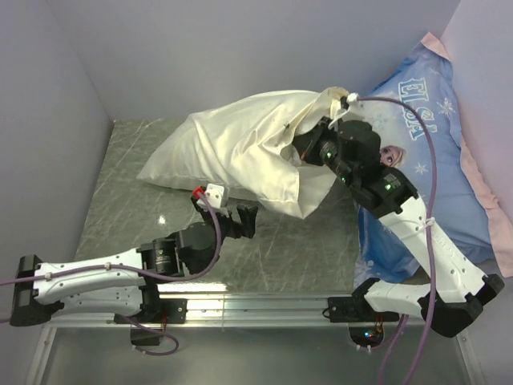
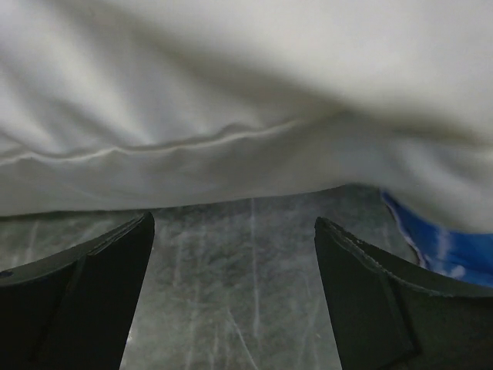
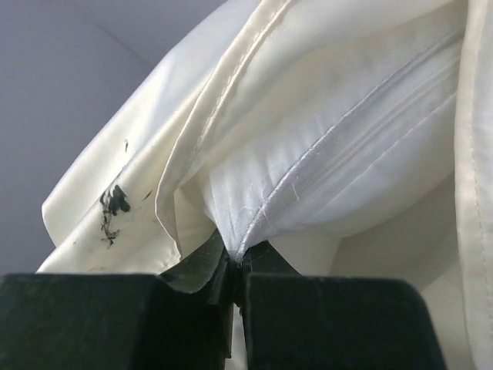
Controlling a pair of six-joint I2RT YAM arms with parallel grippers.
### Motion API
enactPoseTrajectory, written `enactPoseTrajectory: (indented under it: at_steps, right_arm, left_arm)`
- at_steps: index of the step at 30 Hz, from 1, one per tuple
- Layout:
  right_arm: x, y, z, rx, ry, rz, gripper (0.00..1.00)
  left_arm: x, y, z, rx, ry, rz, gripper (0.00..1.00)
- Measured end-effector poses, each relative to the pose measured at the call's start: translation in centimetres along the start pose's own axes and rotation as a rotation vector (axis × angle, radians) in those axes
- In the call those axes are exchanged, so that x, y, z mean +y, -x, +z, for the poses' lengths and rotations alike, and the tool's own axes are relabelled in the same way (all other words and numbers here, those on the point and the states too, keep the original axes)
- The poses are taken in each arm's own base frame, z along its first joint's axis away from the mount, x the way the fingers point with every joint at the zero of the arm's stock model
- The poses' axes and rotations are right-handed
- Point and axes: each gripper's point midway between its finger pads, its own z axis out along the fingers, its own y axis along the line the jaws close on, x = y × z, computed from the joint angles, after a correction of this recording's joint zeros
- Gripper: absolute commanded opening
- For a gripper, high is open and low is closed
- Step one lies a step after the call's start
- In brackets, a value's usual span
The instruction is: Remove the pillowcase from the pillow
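Note:
The cream pillowcase (image 1: pixel 232 144) lies bulging across the back of the grey table, still around the pillow. Its open end is bunched around my right gripper (image 1: pixel 311 146). In the right wrist view the right gripper (image 3: pixel 237 262) is shut on a seamed corner of the white pillow (image 3: pixel 347 154), with cream pillowcase (image 3: pixel 146 200) folds hanging around it. My left gripper (image 1: pixel 239 220) is open and empty just in front of the pillowcase's near edge. In the left wrist view the pillowcase (image 2: pixel 231 92) hangs just beyond the open left gripper (image 2: pixel 233 220), not touching it.
The blue "ELSA" pillow (image 1: pixel 437 160) lies at the right, under the right arm, and shows at the right in the left wrist view (image 2: pixel 443 250). Grey walls close in the left and back. The marbled table (image 1: pixel 272 249) ends at a metal rail (image 1: pixel 256 305) in front.

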Motion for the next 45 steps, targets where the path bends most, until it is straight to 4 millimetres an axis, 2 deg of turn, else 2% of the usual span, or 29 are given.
enactPoseTrajectory:
  at_steps: [5, 8, 15, 22, 24, 29, 32, 33, 38, 39, 43, 45]
  right_arm:
    - [1.5, 4.7, -1.1, -0.036, 0.010, -0.031, 0.00]
    - [2.1, 6.1, -1.5, -0.043, 0.018, -0.045, 0.00]
    - [2.3, 5.6, -1.2, -0.006, 0.028, -0.057, 0.00]
    - [2.7, 5.6, -1.3, 0.015, 0.040, -0.069, 0.00]
    - [2.7, 5.6, -1.3, 0.017, 0.041, -0.073, 0.00]
    - [2.7, 5.6, -1.3, 0.018, 0.042, -0.076, 0.00]
    - [2.9, 5.6, -1.4, 0.024, 0.047, -0.077, 0.00]
    - [2.9, 5.6, -1.4, 0.026, 0.048, -0.077, 0.00]
    - [2.9, 5.5, -1.5, 0.032, 0.050, -0.081, 0.00]
    - [3.0, 5.6, -1.6, 0.034, 0.049, -0.082, 0.00]
    - [3.2, 5.8, -1.6, 0.042, 0.046, -0.088, 0.00]
    - [3.3, 5.9, -1.6, 0.046, 0.044, -0.095, 0.00]
  left_arm:
    - [1.5, 0.5, 1.4, -0.088, 0.156, 0.125, 0.92]
    - [2.3, 1.0, 1.9, -0.132, 0.225, 0.219, 0.91]
    - [2.8, 1.8, 1.9, -0.228, 0.227, 0.360, 0.89]
    - [3.6, 5.4, 3.0, -0.343, 0.219, 0.362, 0.85]
    - [3.1, 6.2, 3.2, -0.372, 0.180, 0.388, 0.79]
    - [1.9, 7.1, 4.0, -0.418, 0.045, 0.503, 0.76]
    - [2.1, 7.4, 3.5, -0.466, -0.015, 0.554, 0.67]
    - [2.2, 7.5, 3.4, -0.475, -0.026, 0.565, 0.57]
    - [1.9, 8.2, 3.2, -0.501, -0.088, 0.608, 0.32]
    - [1.8, 8.1, 3.3, -0.499, -0.097, 0.617, 0.17]
    - [1.4, 6.9, 3.6, -0.460, -0.133, 0.651, 0.05]
    - [1.5, 6.4, 3.8, -0.438, -0.136, 0.649, 0.04]
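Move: The cream pillowcase's near hanging edge lies about 6 cm ahead of the open left fingers, 1 cm left and 4 cm above. From that hand, the white pillow corner pinched by the right fingers is some 16 cm ahead, 11 cm right and 10 cm up. From the right hand, that edge is roughly 11 cm back, 11 cm left and 6 cm down; the Elsa pillow's middle is about 36 cm right, level fore and aft, 25 cm below. Left tips up, reaches 5 cm forward and up and pinches the pillowcase; right, still gripping, lifts 7 cm. ##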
